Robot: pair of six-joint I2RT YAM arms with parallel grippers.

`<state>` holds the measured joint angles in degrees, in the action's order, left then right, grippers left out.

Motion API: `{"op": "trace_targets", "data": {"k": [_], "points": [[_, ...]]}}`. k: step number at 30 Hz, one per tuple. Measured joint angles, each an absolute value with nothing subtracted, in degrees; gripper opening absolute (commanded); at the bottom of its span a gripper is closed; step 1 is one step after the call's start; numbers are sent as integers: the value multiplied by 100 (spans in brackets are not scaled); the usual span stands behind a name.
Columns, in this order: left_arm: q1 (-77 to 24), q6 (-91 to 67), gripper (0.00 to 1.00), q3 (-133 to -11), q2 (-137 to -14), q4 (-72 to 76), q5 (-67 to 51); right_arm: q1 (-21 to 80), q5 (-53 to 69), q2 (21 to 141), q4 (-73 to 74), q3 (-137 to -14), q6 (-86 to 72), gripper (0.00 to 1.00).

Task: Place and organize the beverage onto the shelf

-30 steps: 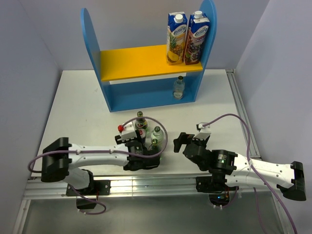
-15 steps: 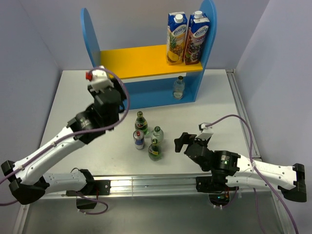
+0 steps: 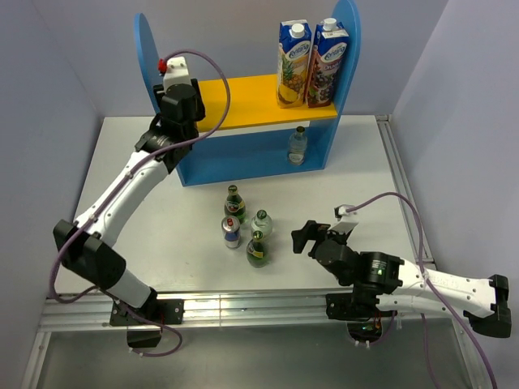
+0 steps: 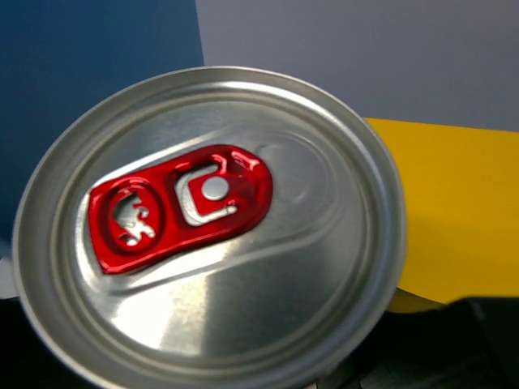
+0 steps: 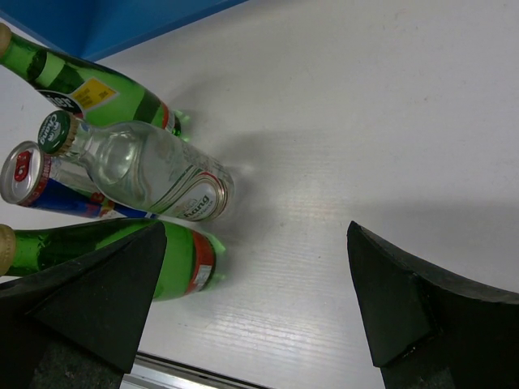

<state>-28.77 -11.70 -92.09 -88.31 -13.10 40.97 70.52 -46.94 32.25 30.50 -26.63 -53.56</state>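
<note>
My left gripper (image 3: 180, 104) is up at the left end of the shelf's yellow upper board (image 3: 243, 101), shut on a silver can with a red tab (image 4: 207, 227). The can's top fills the left wrist view and hides part of the fingers. On the table stand two green bottles (image 3: 234, 203) (image 3: 258, 249), a clear bottle (image 3: 261, 222) and a blue-and-silver can (image 3: 232, 232). Another clear bottle (image 3: 298, 144) stands on the lower shelf level at the right. My right gripper (image 3: 304, 237) is open just right of the group, with the near green bottle (image 5: 186, 263) by its left finger (image 5: 89, 300).
Two juice cartons (image 3: 295, 53) (image 3: 330, 51) take up the right end of the upper board. The tall blue side panel (image 3: 150, 49) rises just left of my left gripper. A metal rail (image 3: 243, 306) runs along the near table edge.
My left arm lifted the can out of the group on the table and carried it up and back to the left end of the upper board. The right arm has hardly moved.
</note>
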Motion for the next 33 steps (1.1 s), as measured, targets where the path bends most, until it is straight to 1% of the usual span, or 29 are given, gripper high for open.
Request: {"op": "trace_targets", "data": {"k": [9, 25, 27, 28, 29, 31, 32, 33], "points": [[-2762, -1076, 0, -9290, -9544, -996, 3879, 7052, -4709, 3144, 3050, -2655, -5376, 99], [-2383, -862, 0, -9292, -9874, -185, 3881, 7052, -4720, 3065, 3048, -2580, -5378, 99], [-2353, -862, 2, -9297, -9990, -152, 3874, 7052, -4722, 3044, 3048, -2580, -5378, 99], [-2351, -867, 4, -9321, -10036, -113, 3879, 7054, -4727, 3035, 3048, -2580, -5380, 99], [-2342, -864, 10, -9386, -10088, -117, 3850, 7052, -4727, 3026, 3048, -2580, -5380, 99], [-2331, -871, 18, -9472, -10158, -137, 3820, 7052, -4731, 3011, 3048, -2580, -5380, 99], [-2331, -880, 31, -9504, -10184, -145, 3811, 7052, -4733, 3009, 3048, -2580, -5380, 100], [-2329, -886, 41, -9529, -10200, -152, 3800, 7052, -4733, 3009, 3048, -2580, -5380, 100]]}}
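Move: The left gripper already holds the can at the left end of the yellow upper shelf; its free spot is about 8 cm ahead, about 1 cm left and some 10 cm below the hand. The shelf's blue side panel stands about 6 cm to the hand's left and 5 cm ahead, the pineapple carton about 26 cm to its right and 7 cm ahead. From the right hand the spot is roughly 35 cm ahead, 32 cm left and 13 cm higher. Bring the left gripper forward about 8 cm over the yellow shelf, inside the blue side panel, carrying the can farther in. Sink some 4 cm at first, lift about a centimetre midway, then sink again to end about 5 cm lower. Keep the wrist nearly level and the fingers shut on the can, easing off at the end. ##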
